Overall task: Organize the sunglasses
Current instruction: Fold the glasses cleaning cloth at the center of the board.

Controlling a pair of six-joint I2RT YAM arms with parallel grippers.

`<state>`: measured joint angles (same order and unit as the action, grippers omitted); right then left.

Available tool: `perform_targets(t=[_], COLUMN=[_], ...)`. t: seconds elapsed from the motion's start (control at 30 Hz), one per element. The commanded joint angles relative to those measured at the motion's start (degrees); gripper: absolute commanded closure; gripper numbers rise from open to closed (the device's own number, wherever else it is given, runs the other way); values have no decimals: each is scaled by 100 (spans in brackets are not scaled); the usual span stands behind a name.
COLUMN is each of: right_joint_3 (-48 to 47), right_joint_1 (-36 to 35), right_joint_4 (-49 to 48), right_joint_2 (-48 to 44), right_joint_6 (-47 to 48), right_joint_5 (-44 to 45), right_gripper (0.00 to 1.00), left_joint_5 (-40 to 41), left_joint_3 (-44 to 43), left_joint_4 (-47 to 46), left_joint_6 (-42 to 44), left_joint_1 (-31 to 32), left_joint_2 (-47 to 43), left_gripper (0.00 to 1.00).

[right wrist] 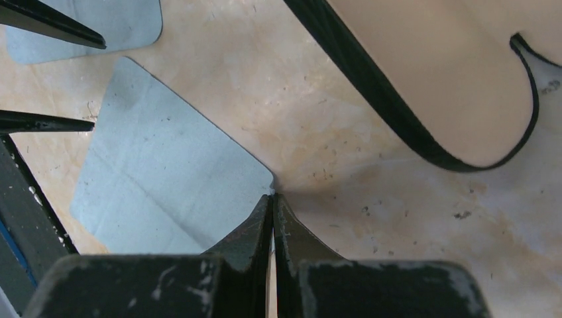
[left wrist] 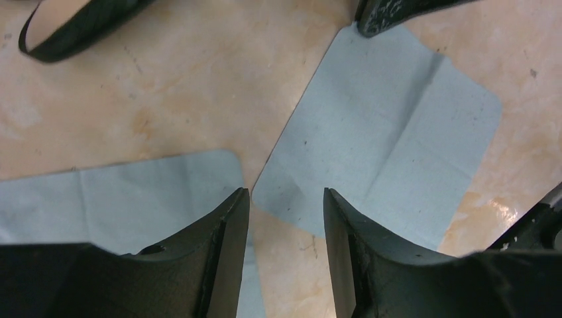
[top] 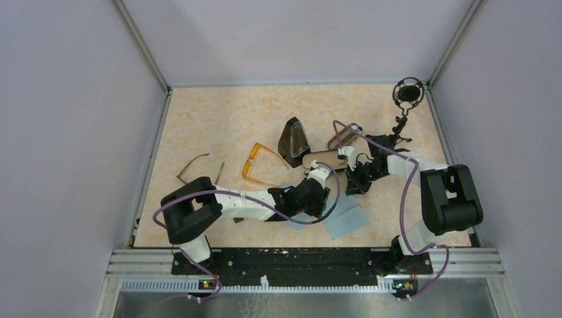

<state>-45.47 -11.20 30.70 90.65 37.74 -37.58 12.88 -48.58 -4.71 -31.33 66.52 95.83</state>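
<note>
The amber-lensed sunglasses [top: 255, 165] lie open on the table, left of the middle. The thin brown pair [top: 195, 167] lies further left. Both arms are away from them, over two pale blue cloths. My left gripper [top: 317, 190] [left wrist: 285, 192] hangs open above the gap between the left cloth [left wrist: 132, 199] and the right cloth [left wrist: 384, 152], holding nothing. My right gripper [top: 358, 181] [right wrist: 273, 195] is shut, its tips pinching the far corner of the right cloth [right wrist: 166, 172] down at the table.
A black triangular case [top: 293, 138] stands behind the arms. A beige case with a black rim [top: 321, 159] [right wrist: 431, 79] lies beside it, and a plaid case [top: 344, 136] lies further back. A black stand with a round head [top: 407, 93] occupies the back right corner.
</note>
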Motion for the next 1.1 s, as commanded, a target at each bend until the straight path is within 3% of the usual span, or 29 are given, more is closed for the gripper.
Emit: perform_targets(t=[0.0,0.63,0.83,1.07], right_joint_3=[231,276,300,303], right_joint_1=[170,461,460,457], right_joint_4=[-35,6,-2,-19], right_joint_2=[-262,-402,-435,-491], right_joint_6=[128,195,182,188], right_joint_5=[203,133,146,108], right_gripper=[100,100,100,100], left_joint_5=[52,-120,-288,-189], left_joint_3=[-546,-1051,-1149,-1182], left_joint_4=[-194,178,214,230], left_joint_6=[351,372,409,542], left_joint_1=[12,-171,-183,-192], left_joint_2=[312,989,1096,1019], left_gripper=[49,53,64,84])
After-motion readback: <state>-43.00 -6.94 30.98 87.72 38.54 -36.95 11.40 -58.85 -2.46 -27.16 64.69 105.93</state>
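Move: Just ahead of the left hand, about 2 cm forward, 1 cm right and 2 cm below, lies the free left corner of the cleaning cloth; the cloth's middle is some 10 cm to this hand's right, level with it. The second cloth lies about 7 cm left and 3 cm ahead, the open glasses case some 17 cm ahead and 4 cm right. From the right hand, already pinching the far corner, the free left corner is about 11 cm left and 5 cm back. Reaching right and forward, then sinking to the table while still easing forward, the left hand travels about 4 cm to the cloth's free left corner and closes its half-open fingers nearly shut around it. The right hand keeps the far corner pinched low at the table and drags it about 2 cm to the right, then holds still. ##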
